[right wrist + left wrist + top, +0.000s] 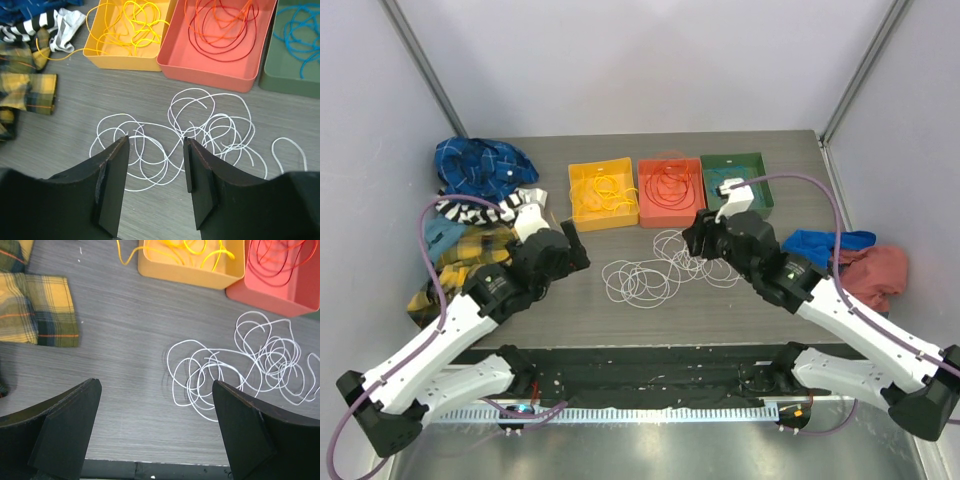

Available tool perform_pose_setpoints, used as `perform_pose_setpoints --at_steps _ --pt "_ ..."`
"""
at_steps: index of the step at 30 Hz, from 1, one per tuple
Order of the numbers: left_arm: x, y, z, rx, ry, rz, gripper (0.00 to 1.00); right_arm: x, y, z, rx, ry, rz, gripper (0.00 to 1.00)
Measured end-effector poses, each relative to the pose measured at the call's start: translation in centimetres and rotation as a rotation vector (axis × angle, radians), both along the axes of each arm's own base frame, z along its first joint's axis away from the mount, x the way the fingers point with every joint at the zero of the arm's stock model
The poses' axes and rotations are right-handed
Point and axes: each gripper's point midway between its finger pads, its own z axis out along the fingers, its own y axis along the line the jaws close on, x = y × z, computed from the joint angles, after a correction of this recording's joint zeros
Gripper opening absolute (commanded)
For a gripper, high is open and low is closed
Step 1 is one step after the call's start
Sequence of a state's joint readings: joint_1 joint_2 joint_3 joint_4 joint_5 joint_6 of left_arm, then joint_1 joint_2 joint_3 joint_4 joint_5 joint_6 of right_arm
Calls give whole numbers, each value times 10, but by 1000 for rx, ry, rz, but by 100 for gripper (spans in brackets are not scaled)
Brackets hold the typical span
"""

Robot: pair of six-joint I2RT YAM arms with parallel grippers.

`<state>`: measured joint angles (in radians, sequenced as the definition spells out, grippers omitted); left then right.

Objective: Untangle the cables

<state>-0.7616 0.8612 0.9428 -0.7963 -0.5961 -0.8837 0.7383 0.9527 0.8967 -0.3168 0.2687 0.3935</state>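
A tangle of white cables lies loose on the dark table, also in the left wrist view and the right wrist view. Yellow cables fill the yellow tray. Red and orange cables lie in the red tray, and blue cables in the green tray. My left gripper stands wide open and empty, left of the white tangle. My right gripper hovers over the tangle, partly open, with nothing between its fingers.
Coloured cloths are piled at the table's left, and a plaid cloth lies near my left gripper. Blue and red cloths sit at the right. The three trays line the back of the table. The table's front edge is close beneath my left gripper.
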Motion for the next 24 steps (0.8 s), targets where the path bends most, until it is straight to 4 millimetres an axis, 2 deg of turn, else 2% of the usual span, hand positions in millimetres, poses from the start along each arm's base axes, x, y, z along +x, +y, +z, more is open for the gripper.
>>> perform_pose_setpoints --at_steps 3,6,9,13,19,24 --pt "0 -6 -8 7 34 -27 100 -2 8 12 -68 -36 4 55" --pt "-2 -8 -3 -11 16 -50 100 2 8 30 -83 -77 -21 55" --pt "-4 -7 6 -39 -17 -58 100 8 1 40 -86 -107 -65 69" --pt "-6 -5 9 -54 -34 -63 100 12 -5 37 -92 -118 -109 99" --pt "-9 -4 -3 -31 -10 -78 100 16 -9 26 -113 -115 -139 100" --pt "-10 -6 -5 -33 -3 -90 100 22 -14 17 -134 -113 -188 100"
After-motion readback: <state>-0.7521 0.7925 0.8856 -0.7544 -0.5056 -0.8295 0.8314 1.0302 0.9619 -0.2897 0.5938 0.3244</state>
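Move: The right bunch of the white cables lies about 6 cm ahead of the right gripper, 3 cm to its right and some 19 cm below. The cables' left loops are about 9 cm to the gripper's left, level with it. Beyond the bunch sit the red box, 20 cm ahead and 1 cm left of the gripper, and the green box, 21 cm ahead and 13 cm right. From the left gripper the bunch is about 9 cm ahead and 21 cm right. Keep the empty right gripper high above the white cables: lift it about 4 cm, then let it sink back some 2 cm while easing 2 cm forward and slightly right. Turn the wrist about 10 degrees clockwise with a small upward tilt of the fingers, and spread the half-open fingers fully, touching nothing. ##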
